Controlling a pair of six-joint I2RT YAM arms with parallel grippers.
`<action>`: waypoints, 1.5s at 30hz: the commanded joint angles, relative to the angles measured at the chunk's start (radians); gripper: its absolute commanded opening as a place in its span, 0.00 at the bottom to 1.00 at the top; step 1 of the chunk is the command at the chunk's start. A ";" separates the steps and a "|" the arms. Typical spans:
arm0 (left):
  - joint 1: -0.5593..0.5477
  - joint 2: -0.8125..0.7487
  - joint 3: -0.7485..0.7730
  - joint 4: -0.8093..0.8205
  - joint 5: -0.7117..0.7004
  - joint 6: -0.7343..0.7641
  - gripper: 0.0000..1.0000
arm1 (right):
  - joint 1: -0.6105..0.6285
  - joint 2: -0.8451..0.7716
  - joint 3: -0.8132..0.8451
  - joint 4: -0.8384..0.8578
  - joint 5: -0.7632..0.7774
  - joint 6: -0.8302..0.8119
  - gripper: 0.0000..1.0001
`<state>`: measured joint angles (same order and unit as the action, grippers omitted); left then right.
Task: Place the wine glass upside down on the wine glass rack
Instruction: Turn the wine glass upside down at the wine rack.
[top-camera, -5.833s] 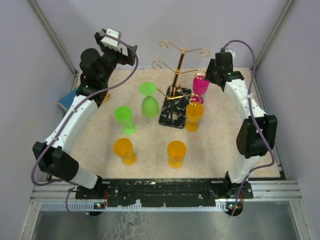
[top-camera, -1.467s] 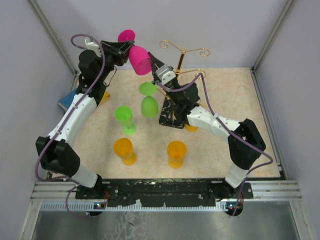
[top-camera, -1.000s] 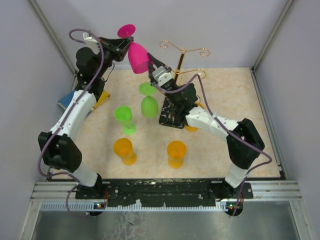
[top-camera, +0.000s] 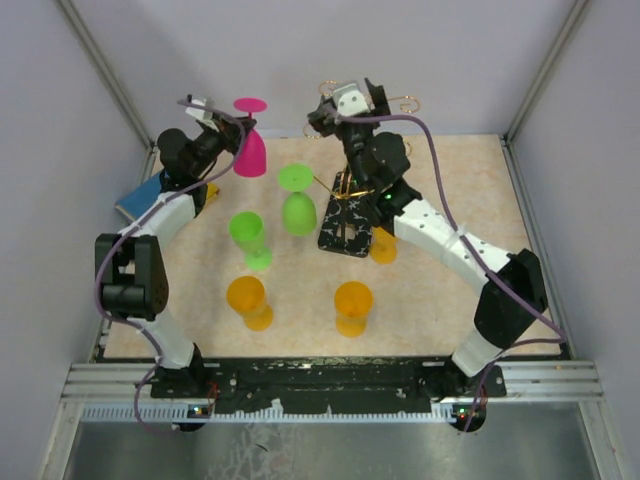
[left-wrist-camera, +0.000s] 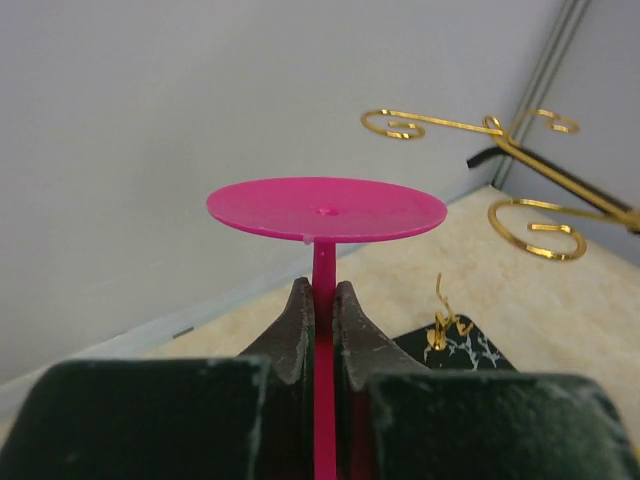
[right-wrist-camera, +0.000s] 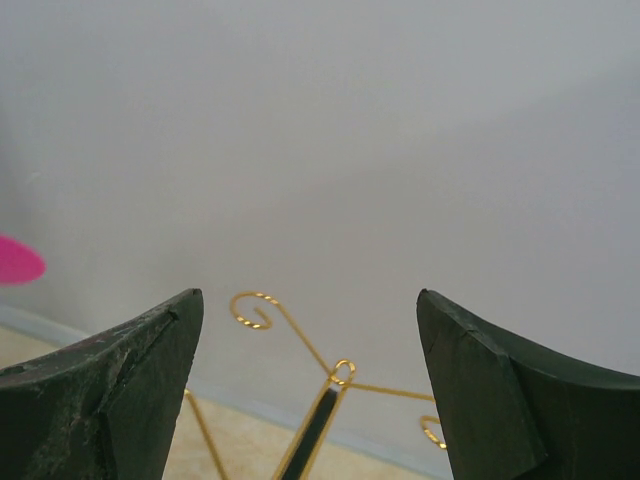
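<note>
A pink wine glass (top-camera: 248, 152) hangs upside down over the table's back left, its round foot (left-wrist-camera: 326, 208) on top. My left gripper (top-camera: 234, 134) is shut on its thin stem (left-wrist-camera: 323, 275), just under the foot. The wine glass rack (top-camera: 350, 228) stands mid-table on its black marbled base, and its gold spirals (left-wrist-camera: 538, 226) lie to the right of the glass. My right gripper (top-camera: 322, 114) is open and holds nothing, up beside the rack's top. Between its fingers (right-wrist-camera: 150, 370) a spiral arm (right-wrist-camera: 256, 310) shows.
A green glass (top-camera: 299, 208) is upside down left of the rack; another green one (top-camera: 248, 236) stands nearer. Two orange glasses (top-camera: 249, 300) (top-camera: 352, 304) stand in front, a third (top-camera: 386, 244) beside the rack's base. A blue object (top-camera: 140, 196) lies at the left edge.
My right gripper has opened, come off the pink glass and swung right, up to the rack's top. My left arm has carried the glass down, and it now hangs straight.
</note>
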<state>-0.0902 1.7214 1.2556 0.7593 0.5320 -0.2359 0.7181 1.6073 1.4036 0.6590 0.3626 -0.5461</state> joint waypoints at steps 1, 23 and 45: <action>-0.008 0.034 -0.006 0.205 0.176 0.076 0.00 | -0.035 -0.069 0.097 -0.105 0.099 0.027 0.88; -0.069 0.139 -0.158 0.764 0.371 -0.080 0.00 | -0.101 -0.131 -0.045 -0.066 0.112 -0.061 0.89; -0.069 0.359 0.107 0.940 0.655 -0.485 0.00 | -0.121 -0.146 -0.081 -0.059 0.124 -0.083 0.90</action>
<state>-0.1558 2.0434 1.3106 1.5246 1.1339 -0.6346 0.6098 1.5063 1.3243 0.5564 0.4767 -0.6106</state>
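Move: The pink wine glass is already upside down in the left fingers. The rack's middle left loop, its likely place, lies about 15 cm to this hand's right, roughly 1 cm back and some 3 cm lower. The hanging green glass is about 16 cm back, 12 cm right and 12 cm below; the rear left loop some 10 cm ahead and 18 cm right, at hand height. From the empty right hand the middle left loop lies about 7 cm left, 2 cm back and 13 cm below. Still pinching the pink glass by its stem, foot up, the left hand carries it right by about 10 cm and back 7 cm, sinking 5 cm, in towards the rack's middle left loop, while its wrist swings some 40 degrees clockwise to point almost straight right. The empty right hand, fingers staying wide open, clears off about 8 cm to the right, mostly in the first half second. ##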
